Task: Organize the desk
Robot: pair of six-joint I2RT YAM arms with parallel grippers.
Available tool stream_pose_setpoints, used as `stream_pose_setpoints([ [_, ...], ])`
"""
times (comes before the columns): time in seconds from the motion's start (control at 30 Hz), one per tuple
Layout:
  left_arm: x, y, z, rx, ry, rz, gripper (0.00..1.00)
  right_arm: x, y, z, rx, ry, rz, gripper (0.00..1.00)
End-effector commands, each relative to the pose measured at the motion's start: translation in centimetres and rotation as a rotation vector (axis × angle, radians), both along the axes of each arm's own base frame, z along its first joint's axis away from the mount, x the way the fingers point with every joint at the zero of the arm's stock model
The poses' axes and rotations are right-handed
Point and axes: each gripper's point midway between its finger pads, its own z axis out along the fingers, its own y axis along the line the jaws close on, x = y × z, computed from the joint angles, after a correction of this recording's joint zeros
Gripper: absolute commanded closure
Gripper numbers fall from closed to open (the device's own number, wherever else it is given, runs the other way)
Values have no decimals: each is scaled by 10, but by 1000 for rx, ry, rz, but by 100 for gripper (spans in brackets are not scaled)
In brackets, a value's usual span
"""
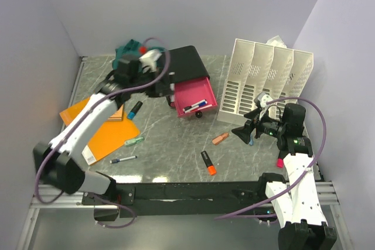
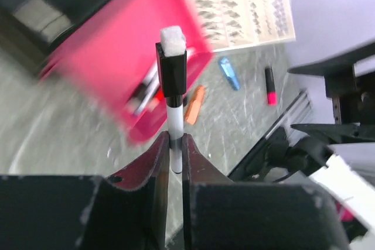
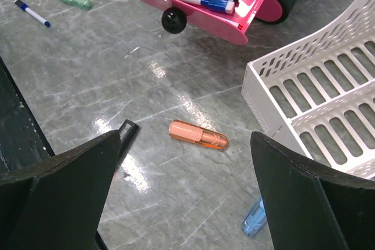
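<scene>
The desk (image 1: 170, 144) is grey-green marble-patterned stone strewn with pens and highlighters. My left gripper (image 2: 174, 144) is shut on a white-barrelled marker (image 2: 171, 74) with a black cap, and holds it up beside the open pink drawer (image 1: 196, 98). In the top view the left gripper (image 1: 170, 89) sits at the drawer's left edge. My right gripper (image 3: 186, 144) hangs open above the desk near a salmon highlighter (image 3: 198, 135), with nothing between its fingers. In the top view the right gripper (image 1: 243, 130) is right of that highlighter (image 1: 220, 139).
The pink drawer (image 3: 199, 4) holds three markers and sticks out of a black drawer box (image 1: 187, 62). A white file rack (image 1: 266, 83) stands at the right. Orange folders (image 1: 108, 133) lie at the left. A green highlighter (image 1: 135, 141), a blue pen (image 1: 123, 159), a black-orange highlighter (image 1: 207, 163) and a blue highlighter (image 3: 254, 221) lie loose.
</scene>
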Motion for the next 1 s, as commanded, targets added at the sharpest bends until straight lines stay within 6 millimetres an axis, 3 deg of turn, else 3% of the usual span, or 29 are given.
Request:
stream_pose_setpoints([
  [0.0,6,-51,-23,217,-80,-231,96,3,0,17,-6,-62,12,0],
  [0.03,15,-60,-9,233,-125,-235,96,3,-1,16,-6,-60,10,0],
  [0.07,24,-61,-15,288,-136,-216,94,2,0,16,-5,-61,13,0],
  [0.1,24,-69,-36,359,-109,-253,92,2,0,16,-5,-60,12,0],
  [0.13,33,-73,-29,384,-143,-240,91,3,-1,16,-6,-60,10,0],
  [0.33,58,-80,-70,599,-141,-227,80,3,0,16,-8,-61,15,0],
  [0.5,67,-80,-79,646,-157,-198,53,3,0,15,-8,-57,14,0],
  [0.53,68,-82,-77,636,-168,-193,50,3,-1,15,-7,-55,13,0],
  [0.57,69,-83,-74,629,-175,-188,40,3,0,15,-9,-58,16,0],
  [0.67,70,-85,-58,591,-210,-163,39,2,0,13,-10,-55,19,0],
  [0.77,68,-85,-28,525,-271,-122,39,-2,1,11,-14,-54,40,0],
  [0.9,47,-55,13,444,-367,-12,33,-9,7,9,-14,-69,99,0],
  [0.97,37,-41,23,399,-387,46,26,-10,11,8,-9,-52,132,0],
])
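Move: The left hand, holding a marker, is about 26 cm above the desk; the open pink drawer it is bound for lies some 7 cm ahead, 12 cm to its right and 14 cm below. The pens already in the drawer are about 3 cm ahead, 13 cm right and 15 cm below; the black cabinet is 15 cm ahead and 9 cm right. The blue-ended marker lies 6 cm ahead and 12 cm left. From the idle right hand the drawer is roughly 17 cm ahead, 20 cm left and 8 cm lower. The left hand swings the held marker about 10 cm to the right over the pink drawer, then sinks some 11 cm while easing about 5 cm forward, its fingers tipping down by well over 30 degrees to point steeply into the drawer. Near the bottom the fingers open wide and let go of the marker above the other pens, and the empty hand then lifts about 5 cm back up, still open. ##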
